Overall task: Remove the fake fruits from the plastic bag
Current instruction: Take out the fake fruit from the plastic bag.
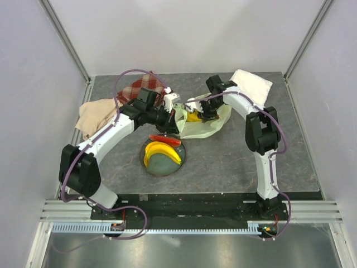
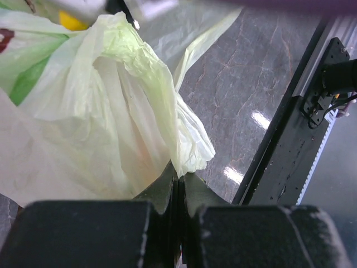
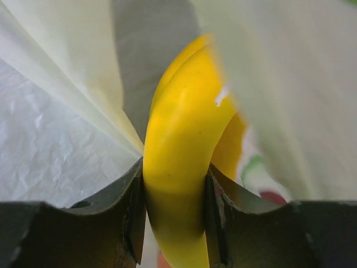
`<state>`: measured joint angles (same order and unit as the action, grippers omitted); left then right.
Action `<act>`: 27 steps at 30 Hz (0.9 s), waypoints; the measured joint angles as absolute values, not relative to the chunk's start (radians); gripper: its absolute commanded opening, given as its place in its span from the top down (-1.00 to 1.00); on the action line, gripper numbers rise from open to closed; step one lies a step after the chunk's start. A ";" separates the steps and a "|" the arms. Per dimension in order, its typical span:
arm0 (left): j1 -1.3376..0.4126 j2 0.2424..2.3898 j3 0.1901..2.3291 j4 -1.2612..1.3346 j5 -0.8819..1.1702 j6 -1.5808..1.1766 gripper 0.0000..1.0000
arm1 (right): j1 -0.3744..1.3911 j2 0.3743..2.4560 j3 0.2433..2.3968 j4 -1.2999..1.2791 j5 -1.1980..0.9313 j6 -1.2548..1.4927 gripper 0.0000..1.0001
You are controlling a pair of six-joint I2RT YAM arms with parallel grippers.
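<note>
The pale yellow-green plastic bag (image 1: 205, 125) lies mid-table. My left gripper (image 1: 174, 118) is shut on the bag's edge (image 2: 187, 151) and holds it up. My right gripper (image 1: 196, 114) reaches into the bag's mouth and is shut on a yellow banana-shaped fruit (image 3: 181, 145), seen from above as a yellow spot (image 1: 193, 117). A yellow banana bunch (image 1: 159, 152) and a red watermelon slice (image 1: 165, 139) lie on the dark round plate (image 1: 167, 166) in front of the bag. A peach does not show.
A red checked cloth (image 1: 146, 86) and a beige cloth (image 1: 96, 115) lie at the back left. A white folded towel (image 1: 251, 84) lies at the back right. The black base rail (image 2: 290, 151) runs along the near edge.
</note>
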<state>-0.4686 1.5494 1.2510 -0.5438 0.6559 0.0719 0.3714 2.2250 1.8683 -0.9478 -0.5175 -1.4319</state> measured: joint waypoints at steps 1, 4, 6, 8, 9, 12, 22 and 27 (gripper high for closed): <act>-0.469 1.549 1.251 -0.543 0.655 0.072 0.97 | 0.362 2.225 1.888 -0.952 -0.517 -1.418 0.46; -0.469 1.551 1.251 -0.543 0.652 0.075 0.97 | 0.336 2.212 1.929 -0.957 -0.516 -1.386 0.50; -0.469 1.554 1.251 -0.543 0.645 0.077 0.97 | 0.324 2.184 1.928 -0.965 -0.514 -1.373 0.50; -0.469 1.560 1.251 -0.542 0.636 0.079 0.97 | 0.314 2.134 1.908 -0.966 -0.511 -1.358 0.50; -0.469 1.564 1.251 -0.542 0.632 0.079 0.97 | 0.313 2.112 1.898 -0.968 -0.510 -1.354 0.50; -0.469 1.577 1.258 -0.542 0.626 0.079 0.97 | 0.313 2.043 1.885 -0.986 -0.516 -1.317 0.50; -0.444 1.630 1.384 -0.514 0.548 0.019 0.97 | 0.313 1.934 1.862 -1.048 -0.635 -1.108 0.61; -0.428 1.674 1.515 -0.483 0.524 -0.011 0.97 | 0.326 1.831 1.828 -1.146 -0.650 -1.093 0.62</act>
<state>-0.4278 1.6741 1.5146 -0.4831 0.5240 -0.0113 0.3256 1.8309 1.8282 -1.1458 -0.6502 -1.0931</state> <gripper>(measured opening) 0.026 0.458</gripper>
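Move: The right hand already holds a pair of bananas down in the bag, their middle about 4 cm to its left; from it the plate lies roughly 17 cm back and 21 cm left, slightly lower. The watermelon slice on the plate's far side is about 10 cm back and 20 cm left. The left hand, still gripping the bag's rim, has the bag's middle some 12 cm ahead, 12 cm right and 12 cm below, and the bananas about 14 cm ahead and 10 cm right, also lower. Up, after a short nudge forward and right, the right hand lifts the pinched bananas about 15 cm from inside the bag, then draws back as it rises, wrist turning some 15 degrees clockwise. Keeping its grip on the rim, the left hand dips slightly, then swings forward about 9 cm and up, carrying that edge away from the plate. ##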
